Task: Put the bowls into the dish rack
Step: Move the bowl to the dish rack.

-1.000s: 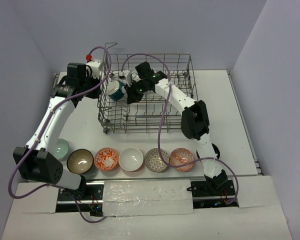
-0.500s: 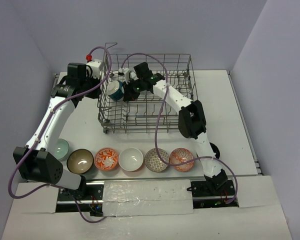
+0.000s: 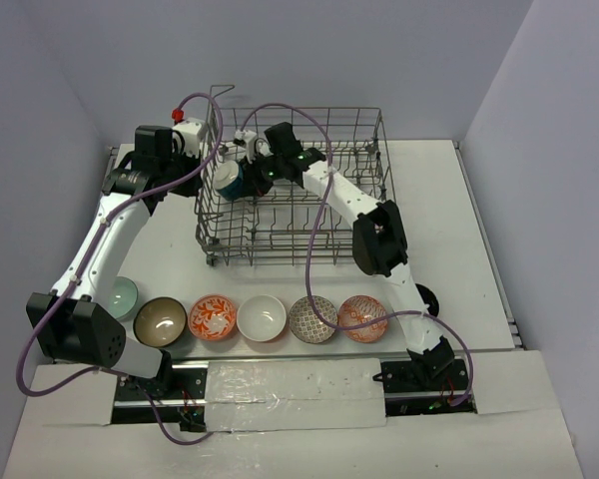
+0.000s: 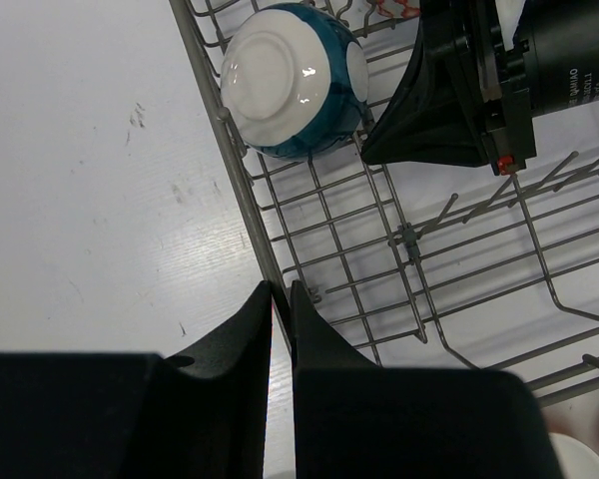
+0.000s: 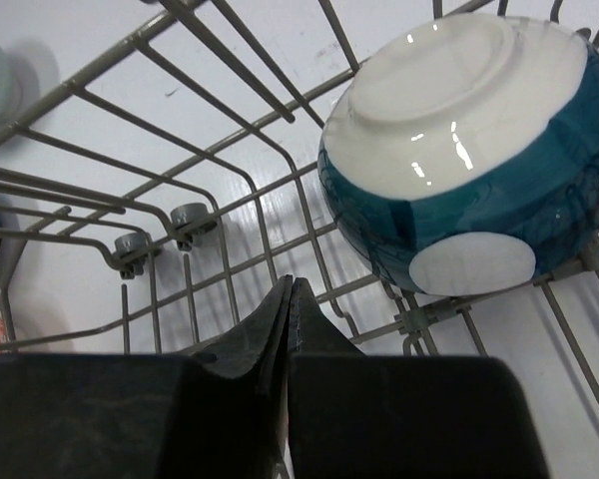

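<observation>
A teal bowl (image 3: pixel 229 180) with a white underside (image 4: pixel 295 80) lies tipped on its side among the tines at the left end of the dish rack (image 3: pixel 295 190). My right gripper (image 3: pixel 248 178) is inside the rack right beside it, shut and empty (image 5: pixel 288 284), with the bowl (image 5: pixel 469 170) just ahead to the right. My left gripper (image 3: pixel 206 150) stands at the rack's left wall, shut on its rim wire (image 4: pixel 282 289). Several more bowls sit in a row near the front edge: pale green (image 3: pixel 123 295), brown (image 3: pixel 161 319), orange-patterned (image 3: pixel 214 316), white (image 3: pixel 262 317), grey-patterned (image 3: pixel 312 318), red-patterned (image 3: pixel 362 316).
The rack's upright tines (image 4: pixel 409 239) and side wires (image 5: pixel 180 215) crowd round both grippers. A dark round thing (image 3: pixel 426 298) is half hidden behind the right arm. Purple cables loop over the rack. The arm bases stand at the near edge.
The right arm has reached further left and back inside the rack, bringing its shut gripper up beside the teal bowl. The left arm and the bowls on the table have not moved.
</observation>
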You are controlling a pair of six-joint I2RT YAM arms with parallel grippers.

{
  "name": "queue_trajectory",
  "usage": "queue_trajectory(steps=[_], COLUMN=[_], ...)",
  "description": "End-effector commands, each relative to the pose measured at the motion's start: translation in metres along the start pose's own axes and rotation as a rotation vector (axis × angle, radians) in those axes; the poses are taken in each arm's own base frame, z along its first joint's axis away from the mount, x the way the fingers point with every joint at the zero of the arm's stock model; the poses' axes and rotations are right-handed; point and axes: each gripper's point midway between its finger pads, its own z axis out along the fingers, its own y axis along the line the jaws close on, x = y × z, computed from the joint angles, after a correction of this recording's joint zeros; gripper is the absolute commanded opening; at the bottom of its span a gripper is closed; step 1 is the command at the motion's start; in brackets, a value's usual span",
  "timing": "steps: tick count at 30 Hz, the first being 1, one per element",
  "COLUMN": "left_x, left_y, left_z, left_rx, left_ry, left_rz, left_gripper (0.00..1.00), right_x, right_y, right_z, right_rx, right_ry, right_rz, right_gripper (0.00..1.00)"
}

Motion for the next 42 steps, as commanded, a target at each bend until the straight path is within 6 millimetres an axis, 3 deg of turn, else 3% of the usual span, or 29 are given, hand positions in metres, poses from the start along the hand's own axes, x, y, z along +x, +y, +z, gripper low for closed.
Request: queue_trajectory(steps=[1, 14, 30, 42], left_x=[0.015, 0.016, 0.018, 0.021], left_y=[-0.003, -0.006, -0.011, -0.014], left_z=[0.013, 0.010, 0.004, 0.000], left_rx=[0.018, 0.038, 0.061, 0.077], left_ry=[0.046, 0.042, 0.038, 0.036], left_rz=[0.027, 0.036, 0.048, 0.057], left_gripper=[0.00, 0.00, 0.00, 0.00], right_x=[-0.027, -0.022, -0.041, -0.050], right_y=[0.005, -0.020, -0.060, -0.074], right_z=[0.006, 0.021, 0.017, 0.014], right_rx=[-0.019, 0.094, 0.311, 0.386], right_ry=[-0.080, -0.088, -0.159, -0.189], right_rz=[-0.046, -0.041, -0.030, -0.044], right_gripper=[0.00, 0.00, 0.00, 0.00])
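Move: Inside the dish rack, the blue-and-white bowl lies about 6 cm ahead of the right fingertips and 4 cm to their left, nearly level with them. The red-patterned bowl is some 11 cm ahead and 6 cm to the right of those tips, and the rack's left rim about 12 cm to their left, level fore and aft and 9 cm up. From the left hand, the blue-and-white bowl is roughly 10 cm ahead, 8 cm right and 10 cm lower. Pushing forward with shut fingers, the right hand travels about 6.5 cm, coming up against the near lower side of the blue-and-white bowl and shoving it along the rack's left side. It dips a couple of centimetres on the way and swings some 15 degrees clockwise, while the left hand stays put and keeps its pinch on the rack's left rim. ##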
